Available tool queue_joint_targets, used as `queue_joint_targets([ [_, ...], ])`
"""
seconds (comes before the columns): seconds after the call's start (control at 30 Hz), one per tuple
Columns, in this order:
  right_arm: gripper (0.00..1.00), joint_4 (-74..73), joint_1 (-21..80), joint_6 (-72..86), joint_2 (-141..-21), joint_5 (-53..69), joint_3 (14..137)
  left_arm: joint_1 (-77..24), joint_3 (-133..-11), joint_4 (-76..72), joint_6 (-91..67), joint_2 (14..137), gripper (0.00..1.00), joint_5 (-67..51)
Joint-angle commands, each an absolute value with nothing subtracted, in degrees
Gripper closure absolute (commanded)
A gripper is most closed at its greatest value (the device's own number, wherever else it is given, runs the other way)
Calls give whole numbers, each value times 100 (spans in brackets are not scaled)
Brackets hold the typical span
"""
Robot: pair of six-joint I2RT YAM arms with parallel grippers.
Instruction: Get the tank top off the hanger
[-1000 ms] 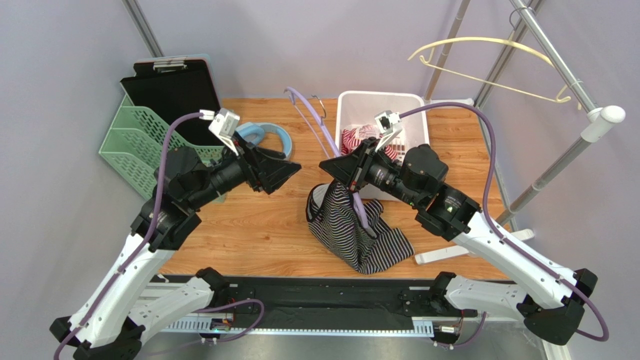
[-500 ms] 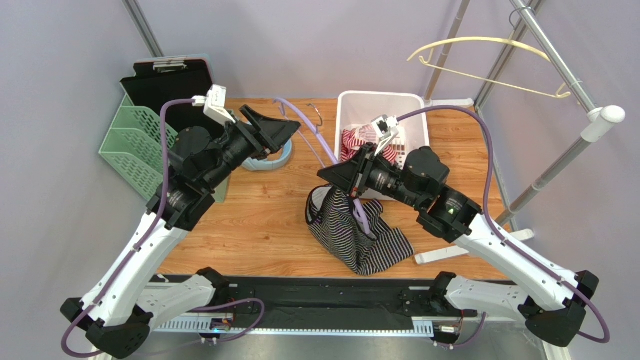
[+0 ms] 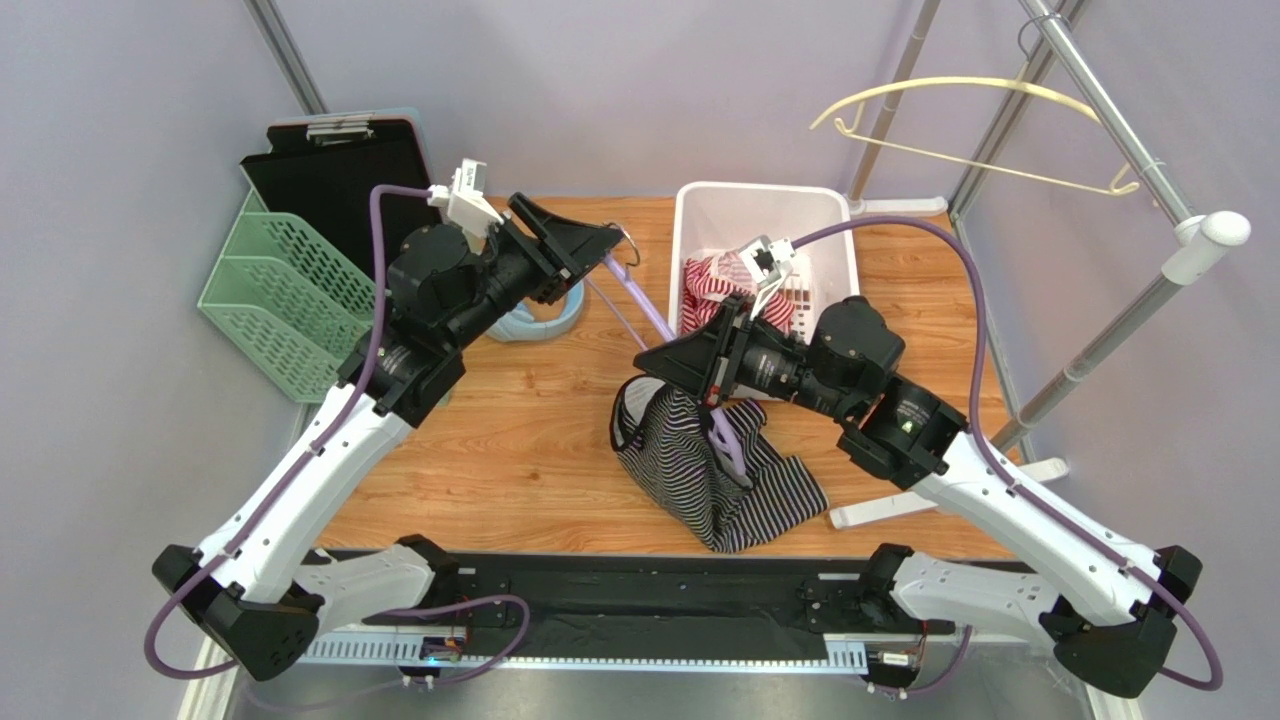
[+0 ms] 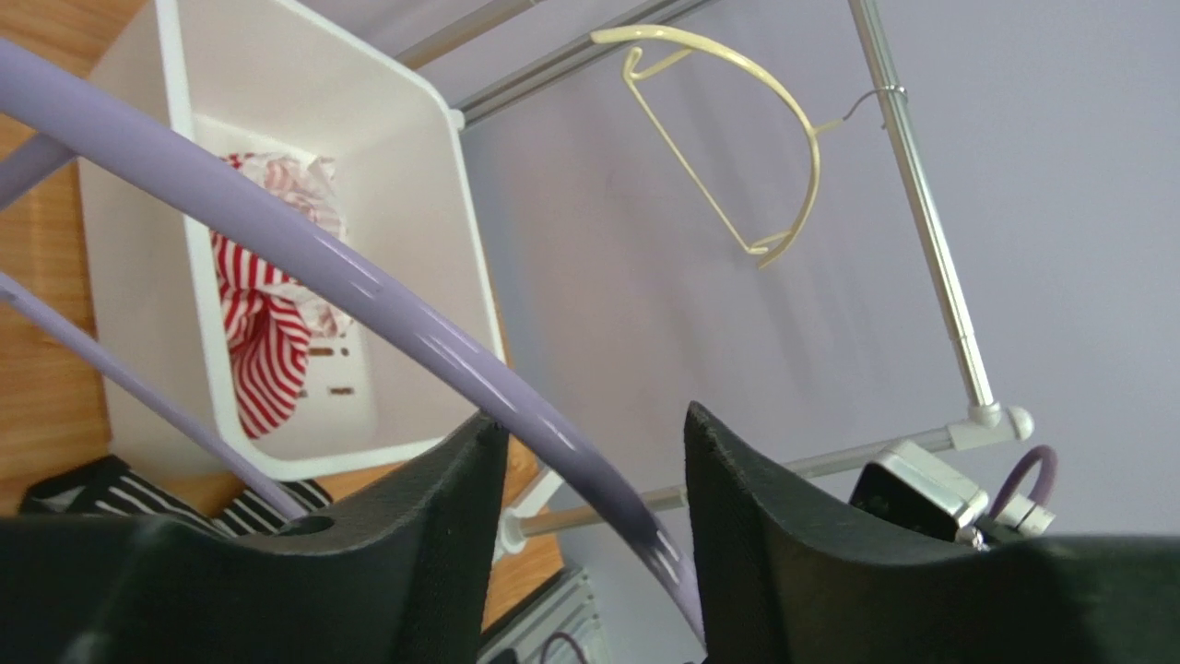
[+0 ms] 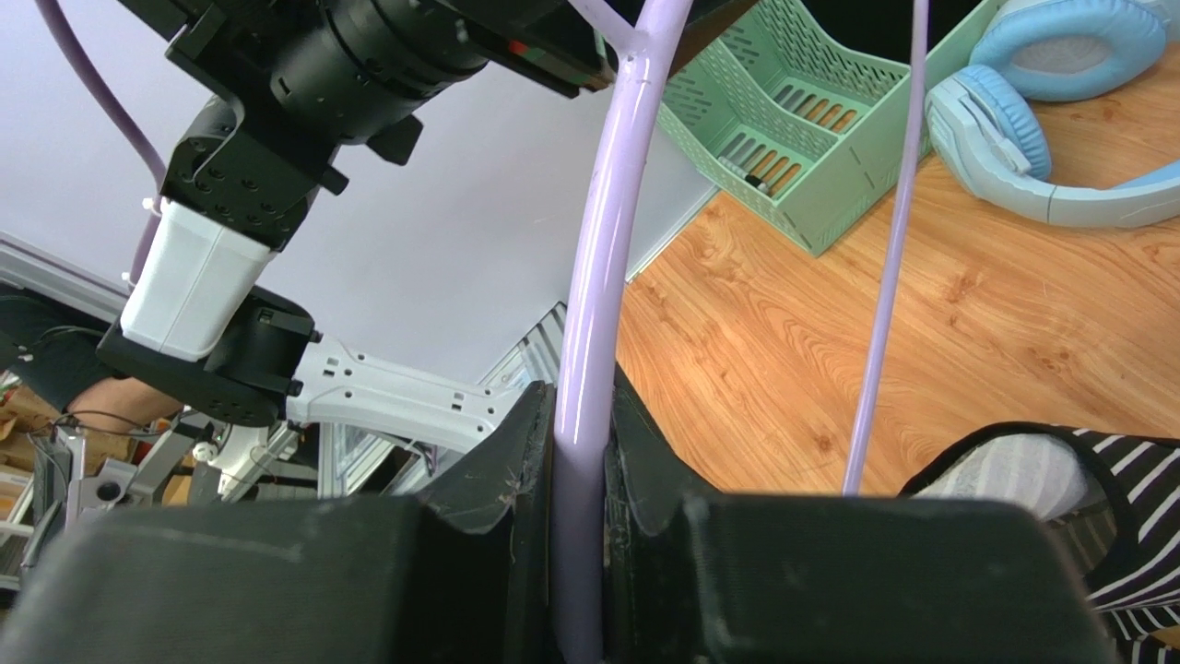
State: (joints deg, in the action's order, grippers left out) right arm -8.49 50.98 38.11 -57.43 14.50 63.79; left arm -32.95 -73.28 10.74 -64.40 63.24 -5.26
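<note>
A lilac hanger (image 3: 639,300) stands tilted over the wooden table, its lower end inside a black-and-white striped tank top (image 3: 706,465) that lies bunched on the table. My right gripper (image 3: 661,357) is shut on one hanger arm (image 5: 599,305) just above the tank top (image 5: 1094,484). My left gripper (image 3: 604,240) is open at the hanger's upper end near the hook. In the left wrist view the hanger's arm (image 4: 346,284) passes between the open fingers (image 4: 776,526) without being pinched.
A white basket (image 3: 759,198) holding a red-striped cloth (image 3: 714,282) stands behind the hanger. Blue headphones (image 3: 549,318), a green file tray (image 3: 278,293) and a black clipboard (image 3: 338,173) are at the back left. A yellow hanger (image 3: 962,120) hangs on the metal rack (image 3: 1142,315) at right.
My left arm has swung from the table's middle up and to the right, and its open jaws now straddle the hanger's upper end. The right gripper has barely moved.
</note>
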Motion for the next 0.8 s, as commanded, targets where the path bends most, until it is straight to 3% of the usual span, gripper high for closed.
queue_joint_targets([
  [0.0,100,-457,5124,3718,-5564,1608,6442,-3270,-7567,607,-6425,6425,67,-861],
  [0.1,98,-606,5124,3691,-5555,1547,6512,-3270,-7541,607,-6451,6530,82,-993],
  [0.3,96,-1309,5115,3814,-5739,1021,6986,-3208,-7488,580,-6679,6679,100,-896],
  [0.6,65,-1889,5019,3727,-6161,975,7663,-2953,-7243,589,-7154,6698,100,-1002],
  [0.77,59,-1951,4659,3814,-6564,1624,8077,-2900,-7163,589,-7242,6627,100,-976],
])
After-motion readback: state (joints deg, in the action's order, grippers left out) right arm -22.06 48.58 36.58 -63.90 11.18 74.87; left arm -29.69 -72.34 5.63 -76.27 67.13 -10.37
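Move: The hanger's neck already lies between the left hand's open fingers, about 1 cm back and 2 cm right of the hand point, level with it. From that hand the striped tank top is roughly 19 cm back, 12 cm right and 25 cm below; the white basket is about 5 cm ahead, 19 cm right and 33 cm down. The right hand still grips the hanger's lower arm, with the neck about 11 cm ahead, 4 cm left and 4 cm higher. The left fingers shut on the hanger beside its hook and keep it pinched, while that hand shifts some 2 cm right and up, rolls its left side down about 15 degrees, then eases forward and sinks back. The right hand, still gripping, sinks about 2 cm, then opens part way and lets go of the hanger as it drifts some 3 cm forward. ##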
